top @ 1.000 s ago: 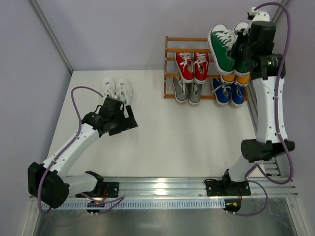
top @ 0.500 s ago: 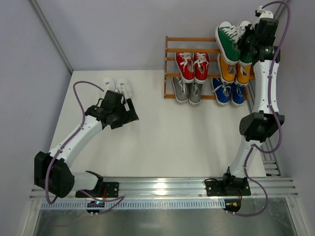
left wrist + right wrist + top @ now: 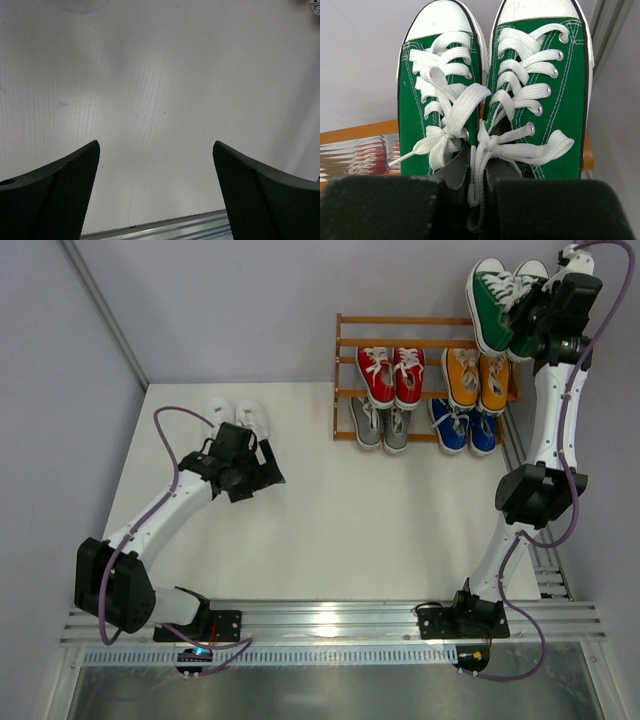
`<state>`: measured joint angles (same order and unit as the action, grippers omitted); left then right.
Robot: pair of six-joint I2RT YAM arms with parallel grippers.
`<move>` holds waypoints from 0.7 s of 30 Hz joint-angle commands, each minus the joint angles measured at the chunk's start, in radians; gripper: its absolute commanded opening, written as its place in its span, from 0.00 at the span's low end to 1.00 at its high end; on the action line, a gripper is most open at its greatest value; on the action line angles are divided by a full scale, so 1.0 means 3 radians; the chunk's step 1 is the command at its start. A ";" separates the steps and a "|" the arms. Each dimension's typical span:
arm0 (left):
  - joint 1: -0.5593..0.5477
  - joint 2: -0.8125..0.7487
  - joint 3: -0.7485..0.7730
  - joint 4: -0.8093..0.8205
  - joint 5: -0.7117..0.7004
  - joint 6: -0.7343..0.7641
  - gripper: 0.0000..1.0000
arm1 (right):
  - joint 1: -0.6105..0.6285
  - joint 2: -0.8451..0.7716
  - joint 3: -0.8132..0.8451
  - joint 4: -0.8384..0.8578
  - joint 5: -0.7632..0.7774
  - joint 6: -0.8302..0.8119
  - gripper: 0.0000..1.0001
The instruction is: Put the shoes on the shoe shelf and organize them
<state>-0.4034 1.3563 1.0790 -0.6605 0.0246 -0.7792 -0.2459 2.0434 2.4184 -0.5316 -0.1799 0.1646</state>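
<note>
My right gripper [image 3: 528,322] is shut on the green shoes [image 3: 492,302], pinching the inner collars of both together [image 3: 479,200]. The pair hangs toes-up above the back right corner of the shoe shelf [image 3: 400,320], whose slat [image 3: 360,132] shows under the green shoes [image 3: 440,95]. On the shelf sit red shoes [image 3: 392,375], orange shoes [image 3: 476,378], grey shoes [image 3: 380,425] and blue shoes [image 3: 463,430]. White shoes [image 3: 240,418] stand on the table at left. Just in front of them my left gripper [image 3: 262,472] is open [image 3: 155,150] over bare table.
The white table [image 3: 350,520] ends at a metal rail [image 3: 340,620] along the near edge. A grey wall stands close behind the shelf and at the right. A slanted metal post [image 3: 105,310] runs along the back left.
My right arm has carried the green pair back and to the right, uncovering the orange shoes. My left gripper has edged slightly toward the white shoes.
</note>
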 commanded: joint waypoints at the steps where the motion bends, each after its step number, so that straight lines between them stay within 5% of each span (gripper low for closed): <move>1: 0.0025 -0.0006 0.0126 0.0131 0.0056 -0.0077 0.91 | 0.0027 -0.0026 0.0268 0.0877 -0.0244 0.0172 0.04; 13: 0.0025 -0.0221 -0.0038 0.0146 -0.0026 -0.0271 0.91 | 0.0017 0.0051 0.0161 0.0857 -0.0270 0.0315 0.05; 14: 0.0025 -0.0236 -0.0048 0.0141 -0.0031 -0.0271 0.91 | 0.0017 0.0046 0.0156 0.0852 -0.0270 0.0326 0.23; 17: 0.0025 -0.0287 -0.0048 0.0121 -0.0046 -0.0261 0.91 | 0.0017 -0.0005 0.0181 0.0846 -0.0270 0.0341 0.54; 21: 0.0025 -0.0308 0.0003 0.0116 -0.0051 -0.0225 0.95 | 0.0017 -0.0143 0.0278 0.0882 -0.0239 0.0356 0.86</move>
<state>-0.4034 1.2945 1.0668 -0.6468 0.0196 -0.8536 -0.2386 2.1082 2.4298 -0.3801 -0.2474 0.2649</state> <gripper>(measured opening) 0.937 0.830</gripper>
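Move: The green shoes are already pinched in the right hand, their middle about 8 cm ahead of the fingers and 1 cm to the left. They are going to the right end of the shelf's top tier, some 10 cm ahead, 3 cm left and 7 cm below. The orange shoes sit a tier lower, about 6 cm ahead, 3 cm left and 22 cm below; the red shoes are 20 cm to the left of them. From the left hand, that top-tier spot lies roughly 35 cm ahead, 55 cm right and 20 cm up. The green pair, still pinched together by its inner sides, is carried down about 4 cm and forward 3 cm by the right hand onto the right end of the top tier, above the orange shoes. There the fingers open wide and let go, and the hand rises nearly 5 cm, tilting up some 10 degrees. ##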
